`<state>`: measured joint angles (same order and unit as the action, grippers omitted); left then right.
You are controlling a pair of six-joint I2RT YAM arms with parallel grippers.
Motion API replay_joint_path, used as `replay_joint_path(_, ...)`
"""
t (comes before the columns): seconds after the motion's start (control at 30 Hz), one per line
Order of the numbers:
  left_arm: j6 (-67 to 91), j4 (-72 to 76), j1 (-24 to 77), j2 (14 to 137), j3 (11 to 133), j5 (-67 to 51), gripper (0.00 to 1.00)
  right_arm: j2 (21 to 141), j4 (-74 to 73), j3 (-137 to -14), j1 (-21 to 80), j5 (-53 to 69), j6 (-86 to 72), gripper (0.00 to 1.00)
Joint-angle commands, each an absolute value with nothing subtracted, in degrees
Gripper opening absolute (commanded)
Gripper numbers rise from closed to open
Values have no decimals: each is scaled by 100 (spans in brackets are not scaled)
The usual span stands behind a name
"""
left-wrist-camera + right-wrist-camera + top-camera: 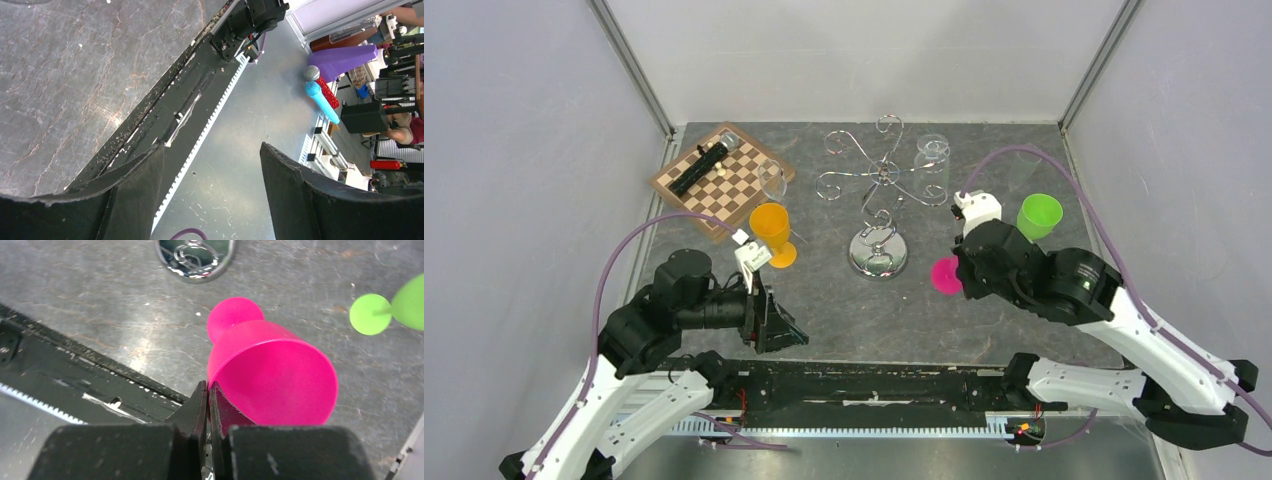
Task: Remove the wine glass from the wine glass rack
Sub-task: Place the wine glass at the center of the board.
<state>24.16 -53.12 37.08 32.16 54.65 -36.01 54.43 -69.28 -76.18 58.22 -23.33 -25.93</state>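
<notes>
The chrome wine glass rack (879, 200) stands mid-table on its round base (195, 257). A clear wine glass (932, 160) appears to hang from its right arm. A pink wine glass (270, 375) is held in the air right of the rack, its foot (944, 275) off the surface. My right gripper (208, 387) is shut on the pink glass's rim, one finger inside the bowl and one outside. My left gripper (212, 146) is open and holds nothing. It hangs over the table's front edge (789, 335), far from the rack.
An orange wine glass (772, 232) stands left of the rack, and a green one (1039, 215) stands to the right. A chessboard (722, 180) carrying a black cylinder lies back left, with another clear glass (774, 182) beside it. Grey walls enclose three sides.
</notes>
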Motion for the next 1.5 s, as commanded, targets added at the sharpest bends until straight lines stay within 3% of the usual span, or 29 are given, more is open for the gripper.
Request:
replay_joint_path(0.0,2470,-4805,3691,3259,5356,-3715,76,5664,-6935,-7894,5124,-2401,-2424,0)
replay_joint_path(0.47,2582,-4573,3691,3000,4755,-3306,75,6175,-6644,-7390,2284,-952,-1182,0)
replay_joint_path(0.97,2580,-4202,3691,3103,4318,-3496,75,6438,-6314,-6785,724,-587,-566,0)
replay_joint_path(1.47,2589,-4263,3700,3020,4298,-3332,75,6694,-5904,-6469,246,-775,-502,0)
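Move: The free spot on the table for the pink wine glass, already pinched by its rim in the right fingers, lies about 16 cm to the right, 9 cm ahead and 26 cm below the right hand. The green wine glass stands some 20 cm to the right and 22 cm ahead of the hand, its middle 18 cm below; the rack's base lies 17 cm left, 21 cm ahead and 26 cm down. From the left hand the spot is about 52 cm right, 19 cm ahead and 26 cm down. Carry the pink wine glass to the right with the right arm, about 15 cm, away from the rack towards the open table on the near side of the green wine glass. Bring it forward mostly early on and sink steadily, some 10 cm in all, turning the wrist clockwise about 30 degrees and pointing the fingers more steeply down; keep the rim pinched. Lower the empty, open left gripper about 5 cm. ##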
